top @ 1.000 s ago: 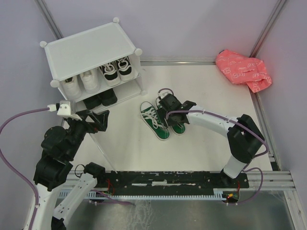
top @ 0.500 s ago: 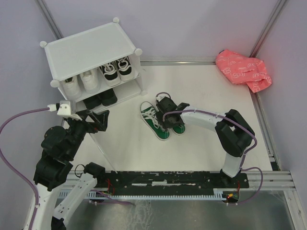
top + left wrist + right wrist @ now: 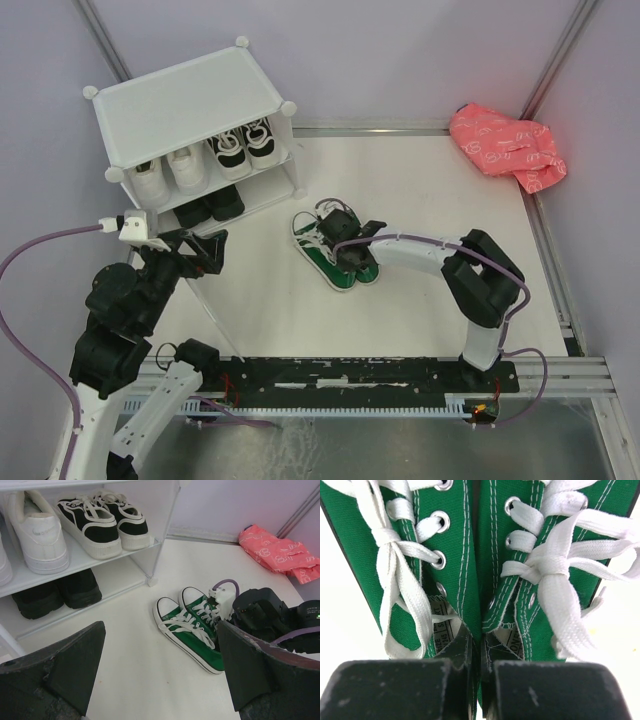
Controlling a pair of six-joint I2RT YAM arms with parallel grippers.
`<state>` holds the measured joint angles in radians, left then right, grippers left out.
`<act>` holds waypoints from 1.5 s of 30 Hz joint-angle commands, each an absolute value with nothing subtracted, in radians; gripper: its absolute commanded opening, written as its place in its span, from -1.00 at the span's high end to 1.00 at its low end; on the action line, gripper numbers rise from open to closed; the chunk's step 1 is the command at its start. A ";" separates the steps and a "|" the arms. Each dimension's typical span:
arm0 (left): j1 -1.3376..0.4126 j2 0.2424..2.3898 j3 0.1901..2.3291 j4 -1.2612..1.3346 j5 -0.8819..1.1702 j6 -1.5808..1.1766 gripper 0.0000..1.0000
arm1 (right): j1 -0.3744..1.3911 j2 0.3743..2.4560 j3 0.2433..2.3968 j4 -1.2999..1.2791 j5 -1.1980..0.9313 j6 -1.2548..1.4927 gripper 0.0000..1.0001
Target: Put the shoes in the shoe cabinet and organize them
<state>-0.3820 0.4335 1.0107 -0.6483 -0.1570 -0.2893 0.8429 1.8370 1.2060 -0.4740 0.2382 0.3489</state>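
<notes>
A pair of green canvas sneakers (image 3: pixel 322 252) (image 3: pixel 187 630) lies on the white floor in front of the shoe cabinet (image 3: pixel 185 100). My right gripper (image 3: pixel 347 256) (image 3: pixel 481 680) is shut on the two shoes' touching inner walls (image 3: pixel 470 570), one finger inside each shoe opening. On the cabinet's upper shelf stand white sneakers (image 3: pixel 170 172) (image 3: pixel 37 535) and black sneakers with white soles (image 3: pixel 245 150) (image 3: pixel 100 520). Plain black shoes (image 3: pixel 210 207) (image 3: pixel 55 592) sit below. My left gripper (image 3: pixel 205 250) (image 3: pixel 160 680) hangs open near the cabinet's front left, holding nothing.
A crumpled pink bag (image 3: pixel 505 145) (image 3: pixel 277 552) lies in the far right corner. The cabinet's front corner post (image 3: pixel 162 535) stands just left of the green pair. Metal frame rails run along the floor's back and right edges.
My right gripper came down and left onto the green pair and shut, pinching the inner walls together. The shoes now lie closer together. The left arm stayed still.
</notes>
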 commanded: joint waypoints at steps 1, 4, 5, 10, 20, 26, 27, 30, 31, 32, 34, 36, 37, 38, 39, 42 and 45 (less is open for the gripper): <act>-0.383 0.445 1.004 -0.781 -0.178 -0.316 -0.98 | 0.925 1.767 1.269 -0.484 0.295 0.304 0.96; -0.383 0.445 1.004 -0.779 -0.180 -0.316 -0.98 | 0.977 1.704 1.289 -0.500 0.307 0.290 0.96; -0.383 0.444 1.003 -0.778 -0.180 -0.316 -0.98 | 0.989 1.687 1.296 -0.502 0.303 0.286 0.96; -0.384 0.445 1.008 -0.778 -0.181 -0.314 -0.98 | 0.999 1.629 1.343 -0.488 0.281 0.280 0.96; -0.383 0.459 1.037 -0.777 -0.173 -0.305 -0.98 | 0.986 1.856 1.641 -0.412 0.207 0.199 0.96; -0.383 0.473 1.068 -0.787 -0.180 -0.293 -0.98 | 0.920 2.051 1.877 -0.392 0.126 0.212 0.96; -0.383 0.475 1.072 -0.788 -0.182 -0.291 -0.98 | 0.911 2.082 1.909 -0.395 0.115 0.214 0.96; -0.383 0.479 1.080 -0.793 -0.188 -0.287 -0.98 | 0.890 2.153 1.986 -0.411 0.090 0.222 0.96; -0.383 0.481 1.081 -0.794 -0.187 -0.287 -0.98 | 0.886 2.167 1.998 -0.410 0.084 0.226 0.96; -0.383 0.483 1.082 -0.795 -0.187 -0.286 -0.98 | 0.881 2.177 2.001 -0.400 0.078 0.231 0.96; -0.383 0.487 1.083 -0.795 -0.188 -0.285 -0.98 | 0.869 2.179 1.981 -0.363 0.069 0.243 0.96; -0.383 0.492 1.083 -0.792 -0.189 -0.285 -0.98 | 0.855 2.176 1.956 -0.322 0.069 0.259 0.96; -0.383 0.495 1.083 -0.790 -0.187 -0.285 -0.98 | 0.846 2.175 1.949 -0.308 0.068 0.267 0.96; -0.383 0.498 1.082 -0.790 -0.187 -0.284 -0.98 | 0.837 2.176 1.944 -0.298 0.065 0.276 0.96; -0.383 0.502 1.083 -0.790 -0.188 -0.284 -0.98 | 0.829 2.176 1.940 -0.287 0.064 0.287 0.96; -0.383 0.506 1.085 -0.791 -0.192 -0.284 -0.98 | 0.809 2.172 1.922 -0.250 0.061 0.324 0.96; -0.383 0.508 1.084 -0.792 -0.199 -0.287 -0.98 | 0.798 2.179 1.922 -0.238 0.064 0.341 0.96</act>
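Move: Ahead and to the left of the right hand, which already pinches the pair of green shoes together, lies the free place on the cabinet's lower shelf: about 19 cm forward, 21 cm left, near hand height. The black shoes sit on that shelf some 14 cm forward and 33 cm left of the hand. The black-and-white sneakers stand above the free place, roughly 21 cm forward, 22 cm left and 17 cm up. From the left hand the free place lies about 27 cm forward, 3 cm right and 32 cm below. Keeping its pinch on the adjoining inner sides of both green shoes, the right hand first draws back about 6 cm while rising, then swings left and forward in an arc peaking some 10 cm up. It sinks about 4 cm and eases forward towards the lower shelf, toes leading, having turned about 15 degrees counter-clockwise early on and rolled its left side up. ##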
